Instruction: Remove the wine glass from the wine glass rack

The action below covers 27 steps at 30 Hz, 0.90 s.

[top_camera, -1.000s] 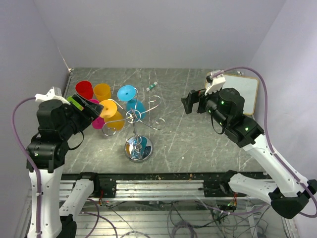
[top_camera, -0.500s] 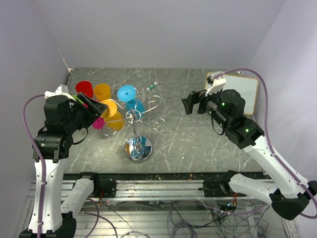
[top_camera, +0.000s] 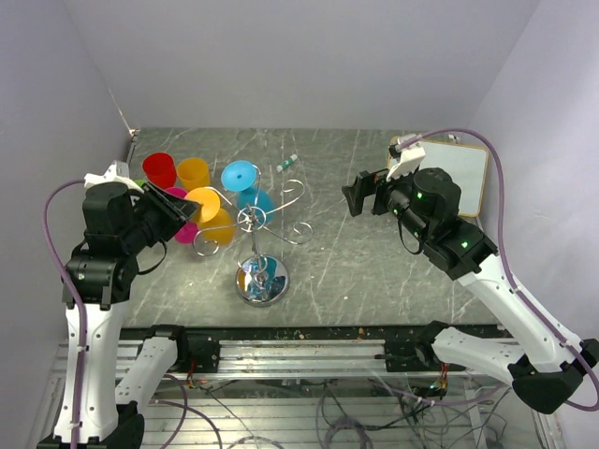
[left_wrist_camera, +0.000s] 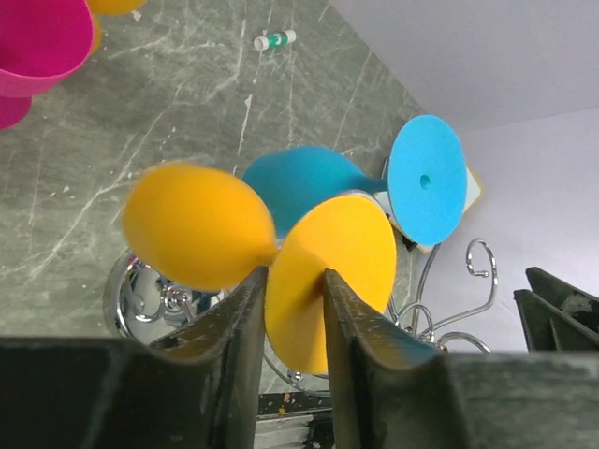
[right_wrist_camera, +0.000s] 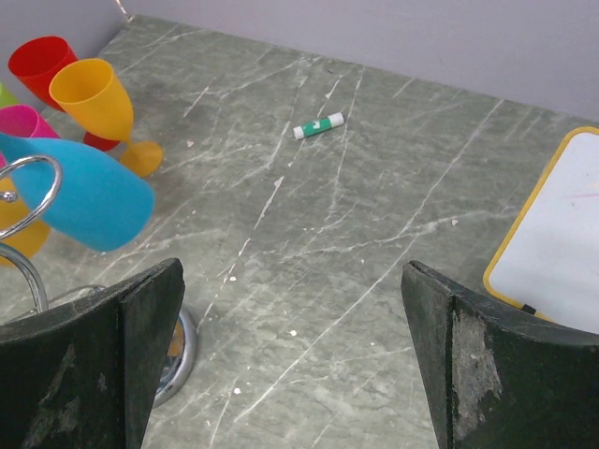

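Note:
The chrome wine glass rack (top_camera: 255,224) stands mid-table on its round mirrored base (top_camera: 261,279). An orange wine glass (top_camera: 215,224) and a blue wine glass (top_camera: 248,187) hang from its curled arms. My left gripper (top_camera: 178,217) is at the orange glass's foot. In the left wrist view my left gripper (left_wrist_camera: 295,273) has its jaws close together with the orange foot disc (left_wrist_camera: 332,253) between them and the bowl (left_wrist_camera: 197,224) at left. The blue glass (left_wrist_camera: 299,187) hangs behind. My right gripper (top_camera: 354,196) is open and empty right of the rack, and it also shows in the right wrist view (right_wrist_camera: 290,271).
A red glass (top_camera: 159,168), an orange glass (top_camera: 194,172) and a pink glass (top_camera: 184,231) stand at the back left near the wall. A green marker (top_camera: 287,163) lies behind the rack. A small whiteboard (top_camera: 459,173) lies at the back right.
My left arm has swung forward and right, bringing its gripper up to the orange glass's foot. The right arm has barely moved.

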Tool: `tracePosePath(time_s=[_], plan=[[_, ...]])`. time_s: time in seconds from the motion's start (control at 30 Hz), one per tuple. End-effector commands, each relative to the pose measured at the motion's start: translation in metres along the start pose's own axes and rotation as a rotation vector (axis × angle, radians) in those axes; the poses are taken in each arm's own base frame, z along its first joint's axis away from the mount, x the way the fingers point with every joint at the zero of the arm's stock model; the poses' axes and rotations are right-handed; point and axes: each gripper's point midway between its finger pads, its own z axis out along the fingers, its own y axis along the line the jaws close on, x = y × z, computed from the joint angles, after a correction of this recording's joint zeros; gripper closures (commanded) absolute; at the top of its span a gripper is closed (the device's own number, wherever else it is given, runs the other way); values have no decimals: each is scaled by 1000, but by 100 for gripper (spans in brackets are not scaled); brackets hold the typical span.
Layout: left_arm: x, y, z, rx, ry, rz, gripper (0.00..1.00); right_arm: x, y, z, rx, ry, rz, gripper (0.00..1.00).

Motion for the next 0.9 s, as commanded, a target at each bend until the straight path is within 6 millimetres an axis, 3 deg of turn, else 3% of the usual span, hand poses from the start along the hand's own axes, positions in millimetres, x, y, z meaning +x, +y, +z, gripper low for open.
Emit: tracePosePath(time_s=[0.0,0.57,0.87], plan=[[0,-2,-2,9,7,32,69,-7,-2,-1,11,-25,7,0],[-9,-18,-10,51,-24,17,91,-6,-5,0,22,-29,-6,0],[-17,-31,-10,96,-48,-20,93,-8,-7,-2,29,-33,-7,0]])
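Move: The yellow glass's round foot, on top of the hanging glass, sits between the half-open left fingers, its middle about 2 cm ahead and 2 cm right at hand height. The rack's hub is some 10 cm right, 2 cm back and 2 cm below; the hanging blue glass about 9 cm right, 5 cm ahead and 7 cm lower; the standing pink glass about 13 cm left, 10 cm ahead and 25 cm down. From the right hand, the yellow foot lies some 28 cm left, 3 cm back, 2 cm lower. Bring the left gripper up by about 2.5 cm, scarcely shifting it sideways or forward, and tip its fingers upward some 5 degrees. While rising, close the fingers from about half open to nearly shut, so they pinch the thin disc of the yellow glass's foot across its two faces. ##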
